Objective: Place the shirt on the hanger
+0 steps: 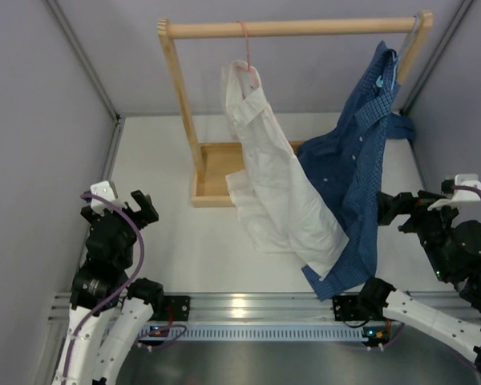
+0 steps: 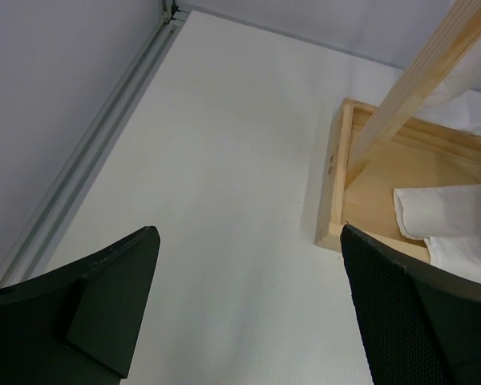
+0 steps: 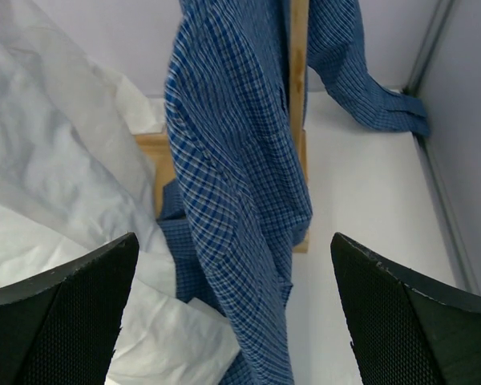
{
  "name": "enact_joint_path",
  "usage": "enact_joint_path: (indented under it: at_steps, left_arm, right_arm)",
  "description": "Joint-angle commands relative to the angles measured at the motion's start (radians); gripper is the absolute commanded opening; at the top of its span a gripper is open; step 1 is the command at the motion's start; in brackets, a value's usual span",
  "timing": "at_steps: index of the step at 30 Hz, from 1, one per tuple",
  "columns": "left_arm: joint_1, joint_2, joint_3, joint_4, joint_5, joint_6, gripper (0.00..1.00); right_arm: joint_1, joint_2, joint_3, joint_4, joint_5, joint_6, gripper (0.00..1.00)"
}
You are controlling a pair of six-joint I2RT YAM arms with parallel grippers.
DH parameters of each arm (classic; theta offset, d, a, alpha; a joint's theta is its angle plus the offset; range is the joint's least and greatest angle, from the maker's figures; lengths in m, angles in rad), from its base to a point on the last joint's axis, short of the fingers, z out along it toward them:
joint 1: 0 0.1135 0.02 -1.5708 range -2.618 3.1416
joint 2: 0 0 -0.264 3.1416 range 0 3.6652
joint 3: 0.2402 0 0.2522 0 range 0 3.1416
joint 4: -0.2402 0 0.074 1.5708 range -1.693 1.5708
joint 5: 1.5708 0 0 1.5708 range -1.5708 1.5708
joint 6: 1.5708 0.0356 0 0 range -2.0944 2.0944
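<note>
The white shirt hangs from the pink hanger, whose hook is over the wooden rail. Its lower part drapes down onto the table. It also shows in the right wrist view and at the edge of the left wrist view. My left gripper is open and empty at the near left, apart from the shirt; in its own view its fingertips frame bare table. My right gripper is open and empty at the near right, just short of the blue shirt.
A blue checked shirt hangs on a light blue hanger at the rail's right end, overlapping the white shirt. The wooden rack's base tray stands mid-table. Grey walls close in left, right and behind.
</note>
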Motion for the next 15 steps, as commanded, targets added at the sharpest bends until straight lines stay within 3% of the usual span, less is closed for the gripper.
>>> enact_joint_path:
  at_steps: [1, 15]
  left_arm:
    - [-0.004, -0.022, -0.038, 0.060, -0.035, 0.016, 0.98]
    - [0.010, -0.068, -0.084, 0.106, -0.003, 0.015, 0.98]
  right_arm:
    - [-0.010, -0.032, -0.065, -0.021, 0.098, -0.011, 1.00]
    - [-0.008, -0.066, -0.169, 0.003, 0.176, -0.025, 0.99]
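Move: Both hands are empty, and the white shirt already hangs on its pink hanger from the rack's bar. From the right hand the white shirt's middle lies about 12 cm ahead, 24 cm to the left and some 15 cm below; the blue shirt is nearer, around 13 cm ahead, 8 cm left and 15 cm lower. From the left hand the white shirt's middle is roughly 9 cm ahead, 33 cm to the right and 5 cm lower. With its fingers wide open and empty, the right hand sinks about 5 cm in the free space on the near side of the blue shirt, slowing as it goes, while the wrist swings some 10 degrees clockwise and rolls about as much, its left side dropping. The left hand, also open and empty, settles about 1.5 cm downward in front of the bare table on the rack's left, its wrist hardly turning; neither hand reaches for the hung white shirt or the rack. ##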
